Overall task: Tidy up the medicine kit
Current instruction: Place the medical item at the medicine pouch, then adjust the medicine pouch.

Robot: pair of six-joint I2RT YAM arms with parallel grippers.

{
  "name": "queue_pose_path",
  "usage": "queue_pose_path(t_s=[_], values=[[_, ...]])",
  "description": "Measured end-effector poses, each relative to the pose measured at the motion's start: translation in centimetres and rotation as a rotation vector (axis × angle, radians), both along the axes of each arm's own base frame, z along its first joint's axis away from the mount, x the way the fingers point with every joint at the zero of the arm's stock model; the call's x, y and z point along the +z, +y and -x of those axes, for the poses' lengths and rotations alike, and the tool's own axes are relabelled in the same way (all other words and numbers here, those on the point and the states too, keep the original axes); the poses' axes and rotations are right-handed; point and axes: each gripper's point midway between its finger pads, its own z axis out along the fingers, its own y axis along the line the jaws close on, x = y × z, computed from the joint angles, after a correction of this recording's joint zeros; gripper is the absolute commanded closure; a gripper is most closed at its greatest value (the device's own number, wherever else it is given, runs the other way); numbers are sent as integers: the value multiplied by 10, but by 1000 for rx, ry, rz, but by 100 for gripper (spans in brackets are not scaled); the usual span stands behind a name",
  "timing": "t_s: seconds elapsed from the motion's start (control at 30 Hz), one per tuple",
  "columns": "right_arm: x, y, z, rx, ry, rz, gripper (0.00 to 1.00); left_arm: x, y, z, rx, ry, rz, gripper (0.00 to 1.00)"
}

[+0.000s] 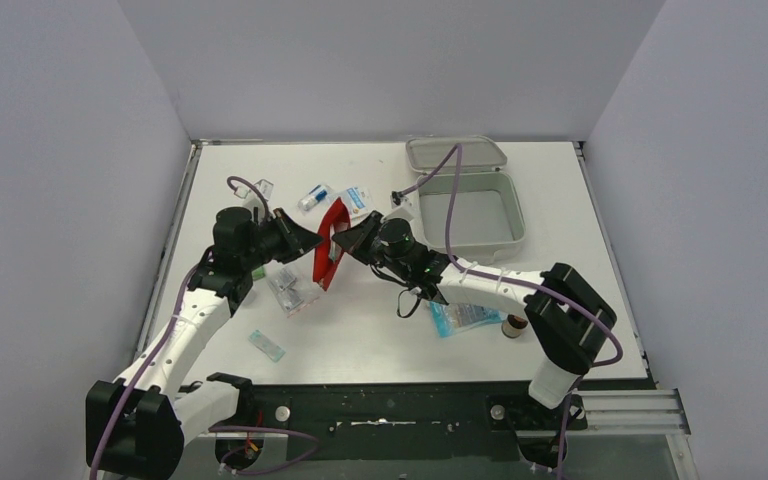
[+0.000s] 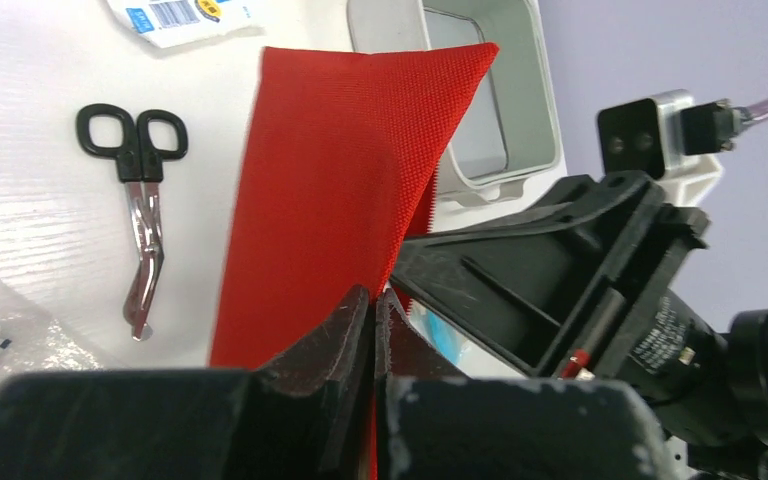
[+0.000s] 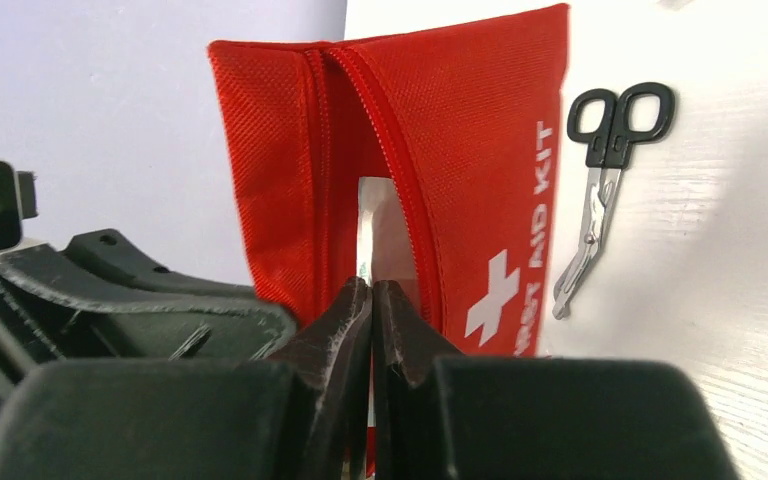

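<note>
The medicine kit (image 1: 512, 214), a pale grey box, stands at the back right with its lid (image 1: 456, 153) swung open; its wall also shows in the left wrist view (image 2: 545, 90). A red First Aid Kit pouch (image 1: 331, 250) hangs upright above the table between both arms. My left gripper (image 2: 373, 300) is shut on the pouch's (image 2: 340, 170) fabric edge. My right gripper (image 3: 372, 288) is shut at a pale packet in the pouch (image 3: 480, 150), whose zipper is partly open.
Black-handled scissors (image 2: 138, 200) lie on the white table beyond the pouch. A clear packet (image 1: 290, 290), a small strip (image 1: 267, 345), a vial (image 1: 312, 197) and a labelled packet (image 1: 356, 198) lie around. A blue packet (image 1: 465, 318) and a brown bottle (image 1: 513, 326) sit under the right arm.
</note>
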Motion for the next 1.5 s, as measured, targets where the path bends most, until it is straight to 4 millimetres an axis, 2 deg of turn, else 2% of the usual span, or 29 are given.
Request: queue_pose_path(t_s=[0.1, 0.33, 0.43, 0.57, 0.77, 0.9, 1.0, 1.17, 1.3, 1.5], values=[[-7, 3, -3, -4, 13, 5, 100, 3, -3, 1, -14, -3, 18, 100], [-1, 3, -7, -16, -10, 13, 72, 7, -5, 2, -23, -10, 31, 100], [-4, 2, -6, -1, -21, 53, 65, 7, -5, 2, -27, -12, 28, 100], [-3, -10, 2, 58, -54, 145, 62, 3, -5, 4, -47, -11, 9, 100], [36, -45, 13, 183, -195, 286, 61, -14, -8, 9, -112, 9, -39, 100], [61, -71, 15, 262, -347, 417, 59, -14, -10, 13, -163, -20, -62, 100], [71, -91, 16, 329, -432, 502, 57, -12, -11, 14, -189, -44, -77, 100], [81, -115, 3, 436, -564, 620, 50, -9, -17, 18, -241, -76, -89, 100], [83, -106, 3, 571, -655, 663, 44, -9, -31, 30, -322, -100, -95, 100], [61, -89, 9, 777, -727, 679, 48, -5, -63, 58, -491, -193, -138, 100]])
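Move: The right gripper still grips the small packet in the mouth of the red pouch; the pouch's middle lies about 2 cm to this hand's left, 1 cm ahead and 3 cm below. On the table some 18 cm down, the scissors lie about 9 cm ahead and 4 cm left, the clear zip bag about 12 cm left and 1 cm back. The left gripper pinches the pouch, whose middle is about 1 cm ahead, 1 cm right and 3 cm below it. Open the right fingers to about half and let go of the packet inside the pouch mouth, then draw out right some 11 cm and up about 8 cm, rolling the wrist; ease back left and down a little so the open fingers come to the pouch's outer end. Keep the left pinch and bring the pouch back and right, about 6 cm each, turning clockwise. ##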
